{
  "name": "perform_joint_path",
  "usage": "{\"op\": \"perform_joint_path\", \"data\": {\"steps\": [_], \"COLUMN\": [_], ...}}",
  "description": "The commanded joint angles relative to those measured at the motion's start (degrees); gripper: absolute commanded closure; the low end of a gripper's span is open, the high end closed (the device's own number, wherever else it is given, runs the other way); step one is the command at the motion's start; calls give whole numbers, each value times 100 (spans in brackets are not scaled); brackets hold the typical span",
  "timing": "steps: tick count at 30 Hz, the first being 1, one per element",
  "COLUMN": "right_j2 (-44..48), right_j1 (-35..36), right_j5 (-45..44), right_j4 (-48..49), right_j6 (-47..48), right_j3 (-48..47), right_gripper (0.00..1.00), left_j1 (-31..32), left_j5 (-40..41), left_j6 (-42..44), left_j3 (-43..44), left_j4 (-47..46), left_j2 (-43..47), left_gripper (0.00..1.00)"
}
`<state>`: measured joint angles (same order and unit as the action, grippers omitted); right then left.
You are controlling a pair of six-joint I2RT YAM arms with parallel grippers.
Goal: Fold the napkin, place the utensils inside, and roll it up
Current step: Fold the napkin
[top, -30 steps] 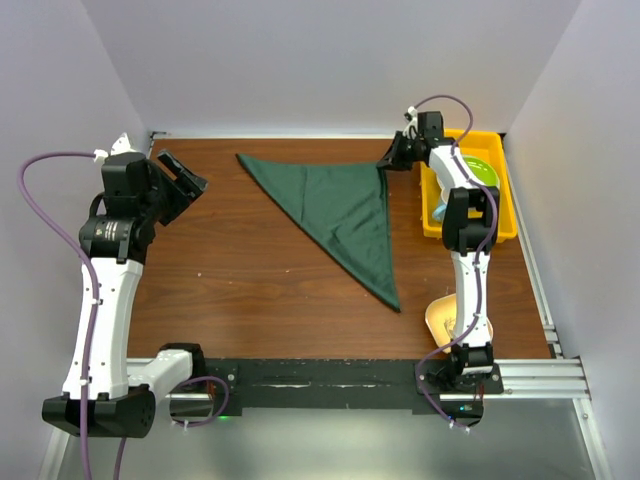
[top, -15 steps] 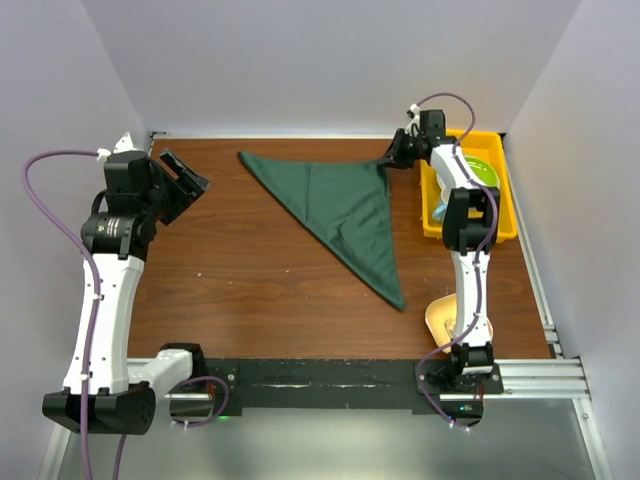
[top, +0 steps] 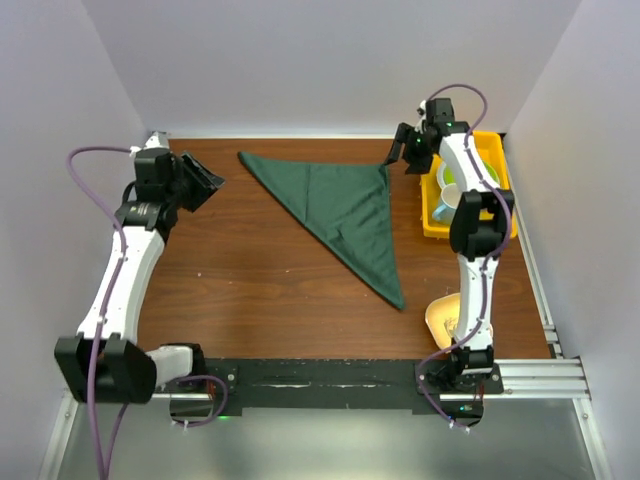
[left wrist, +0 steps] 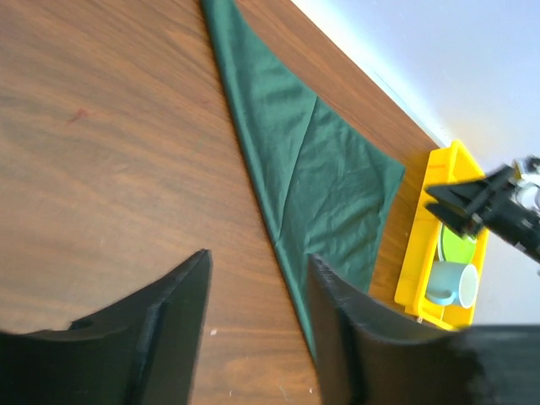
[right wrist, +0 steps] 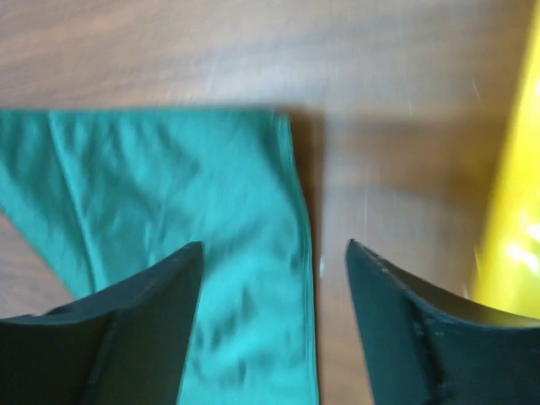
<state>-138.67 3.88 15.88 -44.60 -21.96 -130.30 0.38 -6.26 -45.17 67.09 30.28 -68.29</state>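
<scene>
The dark green napkin (top: pixel 345 210) lies flat on the table, folded into a triangle with its long point toward the front. My right gripper (top: pixel 405 155) hovers open over the napkin's (right wrist: pixel 169 177) back right corner, its jaws (right wrist: pixel 274 245) straddling the cloth's edge and holding nothing. My left gripper (top: pixel 208 180) stands open over bare wood left of the napkin (left wrist: pixel 321 177), with nothing between its fingers (left wrist: pixel 259 257). No utensil is plainly visible. A pale beige rounded thing (top: pixel 440 318) lies near the right arm's base, half hidden by the arm.
A yellow tray (top: pixel 503 190) stands at the back right, beside the right gripper, holding a pale blue cup (left wrist: pixel 447 283) and a green dish. The tray's wall (right wrist: pixel 515 211) is close on the right gripper's right side. White walls enclose the table.
My right gripper has opened, let go of the napkin's corner and risen slightly; the corner now lies flat. My left arm swung toward the napkin and its jaws narrowed somewhat.
</scene>
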Motion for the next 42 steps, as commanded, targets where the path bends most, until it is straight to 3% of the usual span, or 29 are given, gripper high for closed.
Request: {"op": "perform_joint_path", "data": {"steps": [1,4,8,13,17,21,26,42], "right_j2": [1874,2606,3617,4032,4313,4471,4401,4322], "right_j1": [375,683,921,1036,1036,1045,1167,1791], "right_j5": [-217,-51,248,328,433,478,495,539], "right_j4": [-462,-226,65,-154,-110,-84,39,460], "right_j6": [226,350,499,798,798,807,798,438], "right_j3": [1065,2532,4166,5031,5690,6139,6526,7115], "right_gripper": [26,26,33,42,48,54,60,63], "left_j1": [41,120,269,322,331,331,322,155], "left_j5": [-393,-560,-710,-885,-938,-886,-850,-499], "left_j6": [-159,-185,139,394,377,289,289,895], "left_j3": [-152,-65,863,2254,3343,3898,4365,4506], "left_j4": [-1708,-2403,-2738,-2659,-2563,-2562,-2545,-1886], "left_j2": [-761,-1569,-2836,-4636,-5614,-6352,-6811,-7066], "left_gripper": [55,63,76,88,89,88,87,87]}}
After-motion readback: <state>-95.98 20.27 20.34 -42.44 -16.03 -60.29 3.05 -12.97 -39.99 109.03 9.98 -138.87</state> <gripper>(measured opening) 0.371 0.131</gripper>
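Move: The napkin lies folded into a triangle. Its far-left corner is about 30 cm ahead of my left hand, 3 cm right and 24 cm below. Its near corner lies some 41 cm back from my right hand, 1 cm left and 8 cm below; the cream tray is 12 cm right of that corner and 3 cm nearer the bases. The napkin's far-right corner is 4 cm ahead of my right hand and 3 cm left. I sweep my left hand about 26 cm forward and 22 cm down to just short of the napkin's far-left corner, nearly shutting its half-open fingers and turning a little clockwise. Meanwhile I draw my right hand back 33 cm and slightly left, arching up, then down over the near end of the folded edge, fingers tipping steeper and closing to about a third open. ##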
